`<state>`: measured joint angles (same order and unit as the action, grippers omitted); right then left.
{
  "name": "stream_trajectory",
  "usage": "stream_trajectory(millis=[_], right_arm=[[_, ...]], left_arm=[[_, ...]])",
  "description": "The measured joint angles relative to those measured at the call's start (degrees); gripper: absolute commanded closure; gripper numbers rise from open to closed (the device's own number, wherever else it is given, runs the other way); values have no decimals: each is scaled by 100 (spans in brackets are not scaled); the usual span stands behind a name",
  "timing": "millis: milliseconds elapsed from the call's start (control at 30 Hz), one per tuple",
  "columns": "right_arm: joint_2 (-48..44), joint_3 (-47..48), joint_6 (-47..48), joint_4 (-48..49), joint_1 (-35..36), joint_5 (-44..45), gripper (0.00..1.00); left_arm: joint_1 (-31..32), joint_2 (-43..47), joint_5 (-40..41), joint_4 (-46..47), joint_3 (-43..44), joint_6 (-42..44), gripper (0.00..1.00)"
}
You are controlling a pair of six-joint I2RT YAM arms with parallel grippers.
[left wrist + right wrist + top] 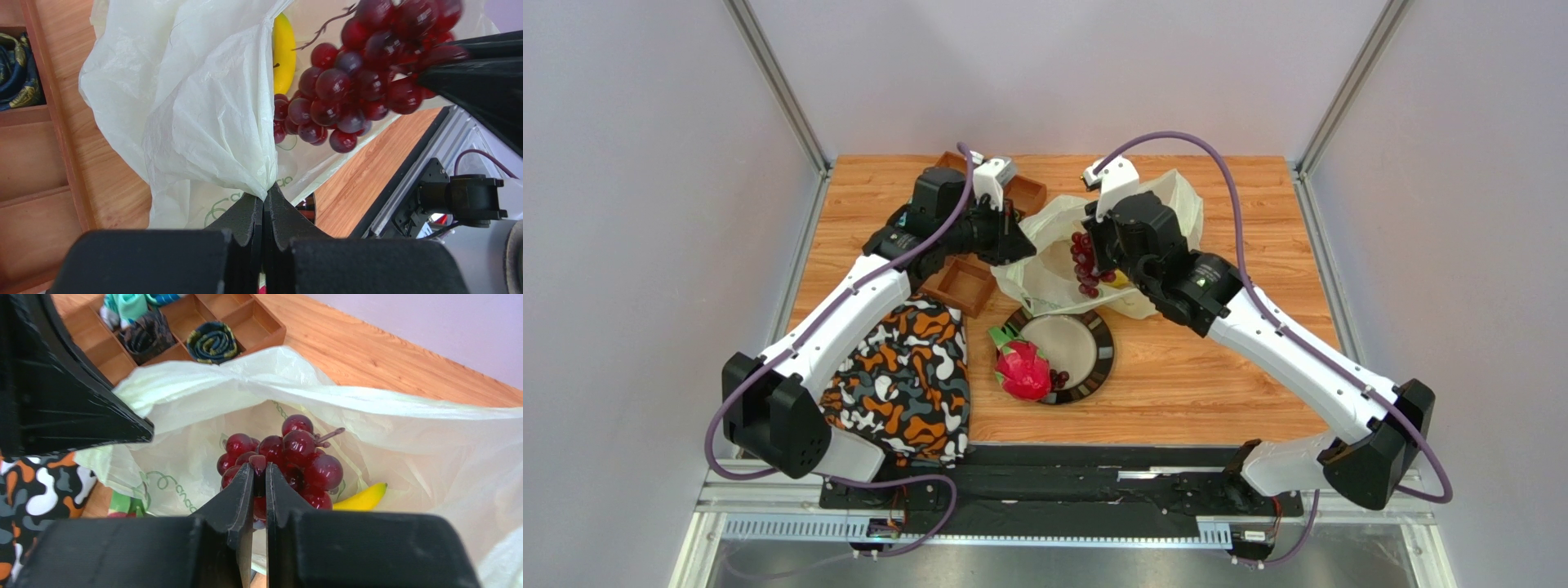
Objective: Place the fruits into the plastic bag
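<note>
My left gripper is shut on a gathered edge of the pale plastic bag and holds its mouth up. In the top view the bag lies open at the table's middle back. The right gripper is shut on the dark red grape bunch, which hangs in the bag's mouth. The same grapes show in the top view. A yellow banana lies inside the bag. The pink-red dragon fruit rests on the left edge of a round plate in front of the bag.
An orange, black and white patterned cloth lies at the front left. Wooden compartment trays stand left of the bag and hold rolled cloths. Metal frame posts rise at the table's back corners.
</note>
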<state>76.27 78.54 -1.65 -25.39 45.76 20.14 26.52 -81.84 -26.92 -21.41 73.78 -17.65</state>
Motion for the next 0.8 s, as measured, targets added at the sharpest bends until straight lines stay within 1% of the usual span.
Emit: stream_trajectory(millis=[200,433,667,800], right_arm=[[256,-374,-2,-76,-61,162,100],[715,-400,-7,-44,-310,186,100],[1620,-304,-111,-11,-570,195,100],[1947,-304,-212,-68,-793,271,100]], left_arm=[[0,44,0,2,0,0,100],[0,52,0,2,-2,0,100],[0,52,2,0,-2,2,100],[0,52,2,-2,-2,2,100]])
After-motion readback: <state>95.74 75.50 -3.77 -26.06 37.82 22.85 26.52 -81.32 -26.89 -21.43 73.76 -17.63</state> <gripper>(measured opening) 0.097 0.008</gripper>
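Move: The open hollow of the plastic bag, where the right hand is taking the grapes it holds, lies about 6 cm ahead of that hand, 2 cm to its right and 25 cm below. Inside, the banana is some 7 cm ahead, 5 cm right and 27 cm down. The near-empty plate is 10 cm back and 6 cm left, 29 cm below. From the left hand, still pinching the bag's rim, the hollow lies about 6 cm ahead, 13 cm right and 20 cm down. Down into the bag's open mouth goes the right hand, about 16 cm, bringing the pinched grapes with it; after the first part of the drop it also reaches forward and ends a little to the right. Its fingers tip further downward while the hand rolls left side down, some 25 degrees of turn in all, and keep their hold. The left hand stays put, still holding the rim up. ##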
